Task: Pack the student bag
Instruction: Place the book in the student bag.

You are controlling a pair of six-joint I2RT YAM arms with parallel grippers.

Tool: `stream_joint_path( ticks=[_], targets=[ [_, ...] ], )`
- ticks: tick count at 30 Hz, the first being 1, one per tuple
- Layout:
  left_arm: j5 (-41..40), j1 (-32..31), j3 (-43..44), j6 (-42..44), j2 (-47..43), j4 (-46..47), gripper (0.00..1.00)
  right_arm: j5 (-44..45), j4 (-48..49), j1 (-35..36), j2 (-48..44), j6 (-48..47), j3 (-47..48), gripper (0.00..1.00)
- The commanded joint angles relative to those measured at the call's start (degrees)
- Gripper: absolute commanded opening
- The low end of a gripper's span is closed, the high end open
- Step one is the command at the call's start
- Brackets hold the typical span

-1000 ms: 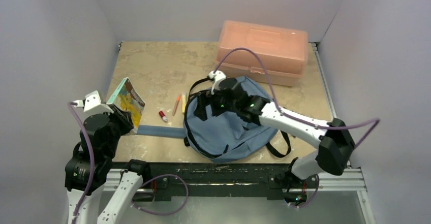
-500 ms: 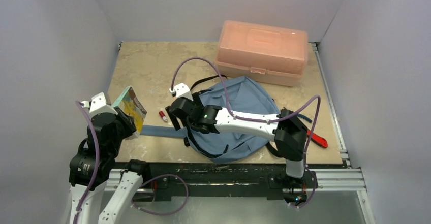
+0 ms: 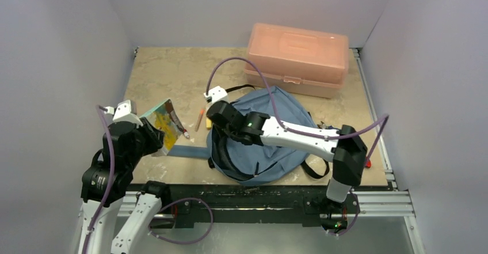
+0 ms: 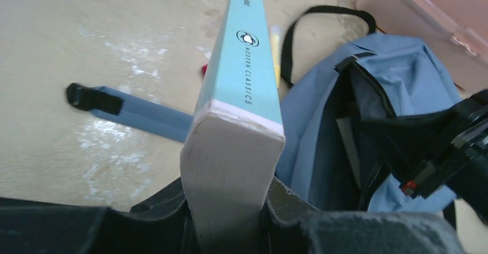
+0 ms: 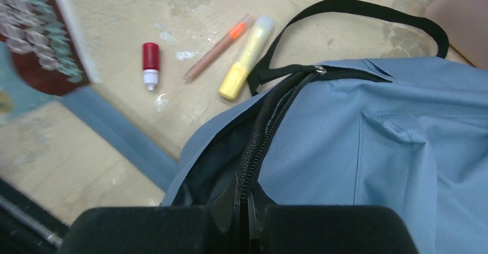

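The student bag (image 3: 276,156), a blue-grey backpack, lies at the table's near middle with its dark zipper parted and its mouth facing left. My right gripper (image 3: 225,132) is at the bag's left rim. In the right wrist view the gripper (image 5: 246,208) is shut on the black zipper edge of the bag (image 5: 357,150). My left gripper (image 3: 151,139) holds a thick paperback book (image 3: 164,121) above the table, left of the bag. In the left wrist view the gripper (image 4: 227,208) clamps the book (image 4: 247,64), pale blue spine up, beside the bag's opening (image 4: 403,75).
A salmon-pink plastic box (image 3: 298,58) stands at the back right. A small red-capped item (image 5: 150,64), an orange pencil (image 5: 218,55) and a yellow marker (image 5: 246,58) lie on the table left of the bag. A blue shoulder strap (image 3: 184,150) stretches leftward.
My right gripper, at the bag's left rim, shut on the zipper edge. My left arm carried the book rightward and tilted it toward the bag.
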Motion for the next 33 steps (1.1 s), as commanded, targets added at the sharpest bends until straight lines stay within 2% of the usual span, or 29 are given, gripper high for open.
stream_joint_path(
  ticks=[1, 2, 7, 12, 15, 19, 26, 33],
  targets=[
    [16.07, -0.06, 1.76, -1.81, 2.69, 10.16, 0.00, -17.32, 3.95, -6.36, -9.46, -4.11, -2.63, 0.00],
    [19.95, 0.00, 1.73, -2.94, 3.66, 11.38, 0.00, -24.37, 4.99, -9.89, -11.35, -4.48, -3.67, 0.00],
    [36.51, 0.02, -0.59, -13.06, 6.48, 20.01, 0.00, -47.85, 9.88, -22.56, -14.75, -2.29, -7.04, 0.00],
    [45.34, -0.03, -10.00, -25.55, 9.48, 30.64, 0.00, -61.80, 17.86, -29.19, -15.85, 4.80, -9.83, 0.00],
    [46.06, 0.00, -16.30, -30.67, 10.56, 37.80, 0.00, -66.73, 22.35, -30.96, -16.01, 8.45, -11.29, 0.00],
    [42.19, -0.06, -19.57, -30.99, 12.21, 41.19, 0.00, -70.45, 24.54, -32.06, -15.72, 10.37, -11.26, 0.00],
    [49.13, -1.45, -26.92, -39.93, 20.12, 63.89, 0.00, -72.17, 26.59, -32.40, -15.34, 12.29, -11.25, 0.00],
    [44.95, -5.62, -26.83, -41.85, 23.90, 69.90, 0.00, -73.55, 28.96, -32.51, -14.62, 13.47, -10.63, 0.00]
  ],
)
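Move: The left gripper, already holding the book, has the student bag's open mouth about 21 cm to its right, some 4 cm ahead and 15 cm lower. From it, on the table some 25 cm below, the red bottle lies 8 cm ahead and 9 cm right, the yellow marker 13 cm ahead and 17 cm right. The right gripper, already shut on the bag's zipper edge, has the mouth's middle roughly 5 cm back, straight in line sideways, and 5 cm below. Keep the right fingers pinched on the zipper edge and pull it up about 9 cm, swinging right and forward, then easing slightly back, while rolling that hand's left side up. Meanwhile carry the gripped book some 17 cm right towards the mouth, then down and forward into it, rolling the left hand's left side up about 50 degrees and tipping its fingers down. ##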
